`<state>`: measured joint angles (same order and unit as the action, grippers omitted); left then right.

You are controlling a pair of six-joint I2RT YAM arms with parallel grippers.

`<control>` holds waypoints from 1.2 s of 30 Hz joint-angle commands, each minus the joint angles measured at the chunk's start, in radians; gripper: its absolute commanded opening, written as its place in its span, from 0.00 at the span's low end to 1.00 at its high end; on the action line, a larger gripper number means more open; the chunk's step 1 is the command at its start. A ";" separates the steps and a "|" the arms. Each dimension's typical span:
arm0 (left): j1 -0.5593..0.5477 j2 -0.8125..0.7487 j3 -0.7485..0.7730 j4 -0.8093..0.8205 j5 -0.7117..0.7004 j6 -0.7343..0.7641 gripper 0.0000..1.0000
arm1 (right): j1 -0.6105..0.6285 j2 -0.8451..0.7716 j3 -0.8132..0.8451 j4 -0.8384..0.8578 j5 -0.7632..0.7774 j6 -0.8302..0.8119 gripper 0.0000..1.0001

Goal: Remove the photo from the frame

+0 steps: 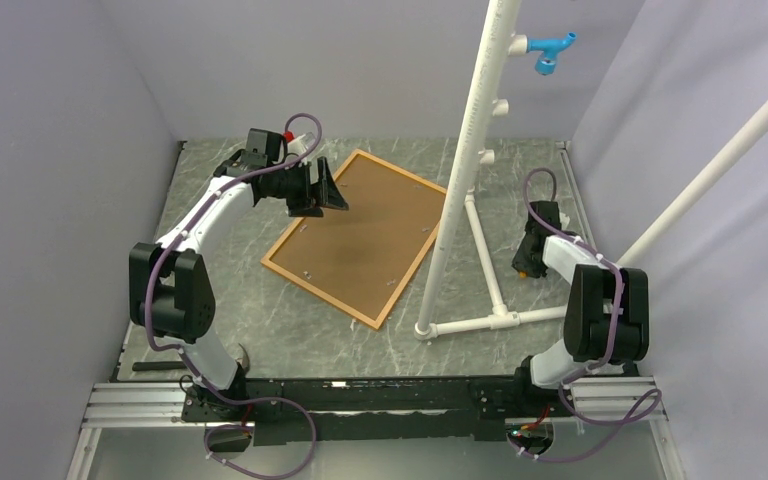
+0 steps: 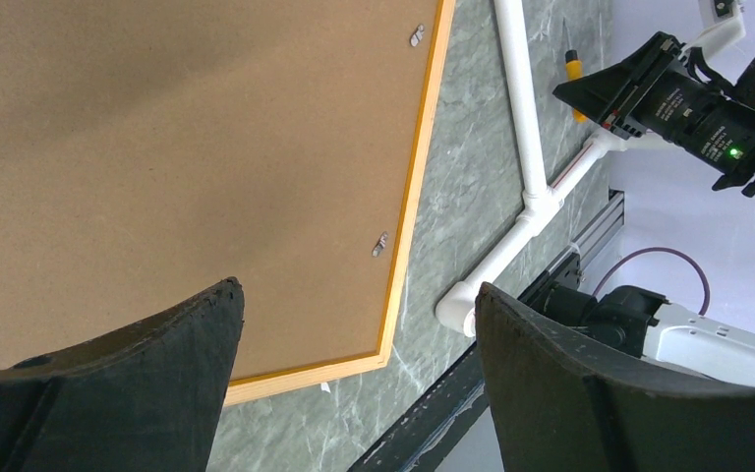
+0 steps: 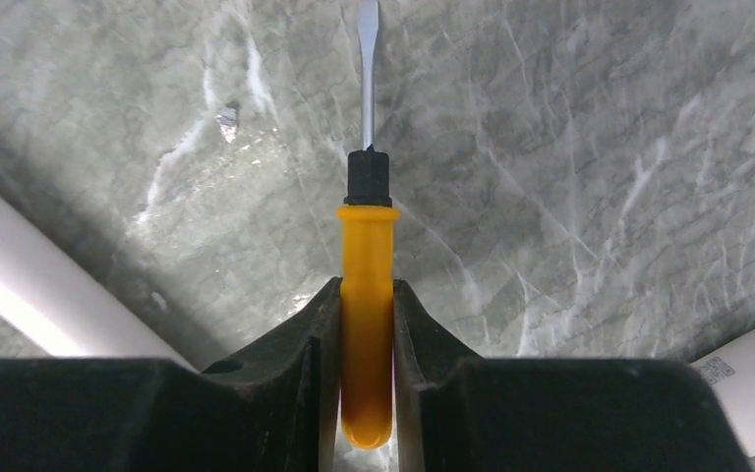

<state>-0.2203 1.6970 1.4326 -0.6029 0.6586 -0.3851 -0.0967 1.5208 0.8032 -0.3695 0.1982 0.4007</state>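
The frame [image 1: 320,296] lies face down on the marble table, its thin orange rim [image 2: 415,187] around a plain brown backing board [image 1: 360,235] held by small metal tabs [image 2: 380,244]. The photo is hidden under that board. My left gripper [image 1: 332,190] hovers open above the frame's far left part; in the left wrist view its wide-apart fingers [image 2: 359,290] hold nothing. My right gripper [image 1: 527,262] is low over the table to the right of the pipe stand, shut on the orange handle of a screwdriver [image 3: 367,246], whose blade points away from the gripper [image 3: 367,285].
A white PVC pipe stand [image 1: 470,160] rises just right of the frame, with its T-shaped base [image 1: 490,270] on the table between frame and right arm. A blue fitting [image 1: 550,52] sits high on it. Lavender walls enclose the table; a metal rail [image 1: 380,395] runs along the near edge.
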 commanded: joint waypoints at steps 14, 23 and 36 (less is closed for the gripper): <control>0.001 0.016 0.010 0.043 0.090 0.011 0.88 | 0.013 -0.059 0.032 -0.014 0.042 -0.012 0.37; 0.001 0.017 0.008 0.043 0.080 0.014 0.88 | 0.242 -0.291 0.094 -0.031 0.041 0.036 0.54; -0.031 0.033 -0.002 0.045 0.063 0.030 0.90 | 0.465 -0.066 -0.016 0.396 -0.421 0.372 0.62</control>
<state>-0.2298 1.7195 1.4281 -0.5789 0.7181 -0.3843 0.3412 1.3907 0.8162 -0.1558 -0.0933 0.6674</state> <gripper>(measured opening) 0.896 0.620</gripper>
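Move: The right hand still has the screwdriver's handle between its fingers, close over the table, the tool's middle some 3 cm ahead, 1 cm right and 1 cm lower. The middle of the frame's right edge lies about 25 cm to this hand's left and 3 cm ahead, near its level; between them the white floor pipe stands about 9 cm left, 4 cm ahead. From the left hand that edge is about 18 cm right, 3 cm back and 18 cm down. Lower the right gripper about 1 cm and open its fingers to leave the screwdriver on the table. Then lift some 12 cm and swing left over the floor pipe towards the frame's right edge, about 21 cm across, dipping again near the end. Turn the wrist some 40 degrees on the way so the fingers swing leftward, still opening. ##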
